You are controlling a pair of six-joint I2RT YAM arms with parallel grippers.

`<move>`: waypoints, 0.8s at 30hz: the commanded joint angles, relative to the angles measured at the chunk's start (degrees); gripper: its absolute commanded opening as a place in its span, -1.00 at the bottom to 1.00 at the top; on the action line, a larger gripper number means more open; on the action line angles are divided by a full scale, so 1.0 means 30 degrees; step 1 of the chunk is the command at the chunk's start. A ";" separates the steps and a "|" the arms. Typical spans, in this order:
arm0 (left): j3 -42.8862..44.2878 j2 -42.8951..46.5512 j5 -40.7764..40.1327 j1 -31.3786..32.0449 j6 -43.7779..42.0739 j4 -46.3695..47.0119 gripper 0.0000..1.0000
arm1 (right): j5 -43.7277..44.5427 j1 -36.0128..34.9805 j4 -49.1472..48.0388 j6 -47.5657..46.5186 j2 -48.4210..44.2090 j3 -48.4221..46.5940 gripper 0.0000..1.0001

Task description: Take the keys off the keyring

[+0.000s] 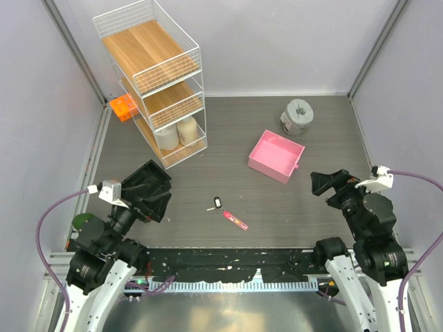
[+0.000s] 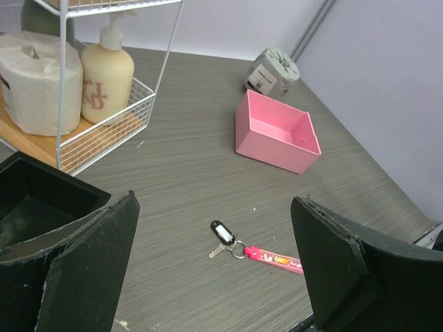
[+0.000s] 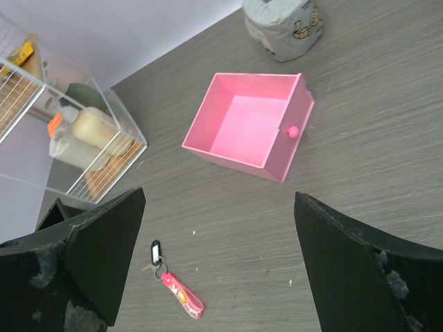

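The keys (image 1: 217, 203), a black-headed tag with a small silvery key, lie flat on the dark table, joined by a metal ring to the keyring (image 1: 235, 220), a short pink-red strip. My left gripper (image 1: 158, 190) hovers open to their left, my right gripper (image 1: 331, 183) open well to their right. Neither touches them. In the left wrist view the keys (image 2: 223, 234) and keyring (image 2: 273, 259) lie on the table below the wide-open left gripper (image 2: 214, 202). In the right wrist view the keys (image 3: 155, 251) and keyring (image 3: 182, 295) lie low left of the open right gripper (image 3: 220, 199).
A pink tray (image 1: 299, 153) sits on the table to the right of the middle, with a grey roll (image 1: 297, 116) behind it. A white wire shelf (image 1: 156, 76) at back left holds a paper roll (image 2: 31, 83) and a soap bottle (image 2: 107, 72). An orange block (image 1: 121, 107) lies beside it.
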State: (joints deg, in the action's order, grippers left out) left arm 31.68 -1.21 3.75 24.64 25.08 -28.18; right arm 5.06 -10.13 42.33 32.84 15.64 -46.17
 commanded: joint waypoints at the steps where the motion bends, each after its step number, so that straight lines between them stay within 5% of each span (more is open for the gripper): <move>1: -0.0015 0.0170 -0.0719 0.0018 0.0515 -0.1354 0.98 | 0.2120 0.0008 0.0745 0.0453 -0.0932 -0.0313 0.91; 6: 0.0074 0.0199 -0.1103 0.0018 0.0546 -0.1709 0.98 | 0.2270 0.0008 0.0046 -0.0925 -0.2076 0.0563 0.91; 9: 0.0075 -0.0501 -0.0987 0.0018 0.0663 -0.1854 0.98 | -0.1029 0.0008 -0.1598 -0.2945 -0.2227 0.1386 0.91; 16: 0.0016 -0.2260 0.0331 0.0018 0.0429 -0.0978 0.98 | -0.5197 -0.0167 -0.1273 -0.4267 0.3540 0.0771 0.91; 24: -0.0979 -0.2496 0.0537 0.0018 0.0575 0.0136 0.98 | -0.0850 -0.6195 -0.3413 -0.3623 0.6146 0.1416 0.92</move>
State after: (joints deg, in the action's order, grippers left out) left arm 30.00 -8.23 3.73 24.64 26.63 -31.81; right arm -4.64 -20.18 38.28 22.17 30.09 -41.45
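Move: From the left hand, the keyring with its keys lies about 6 cm ahead, 13 cm to the right and 25 cm below. The black tray is some 13 cm ahead of that hand and 8 cm to its left. From the right hand, the keyring is about 2 cm ahead, 24 cm to the left and 25 cm down; the pink strap is 2 cm back and 19 cm left, the pink box 17 cm ahead and 6 cm left. Leftward and down, about 7 cm each way, the right hand swings in towards the keyring after first easing 1 to 2 cm back and right; it turns counter-clockwise some 25 degrees as its fingertips dip. The left hand sinks about 5 cm, edging slightly forward and tipping its fingers down towards the keyring. Both grippers stay wide open, touching nothing. ##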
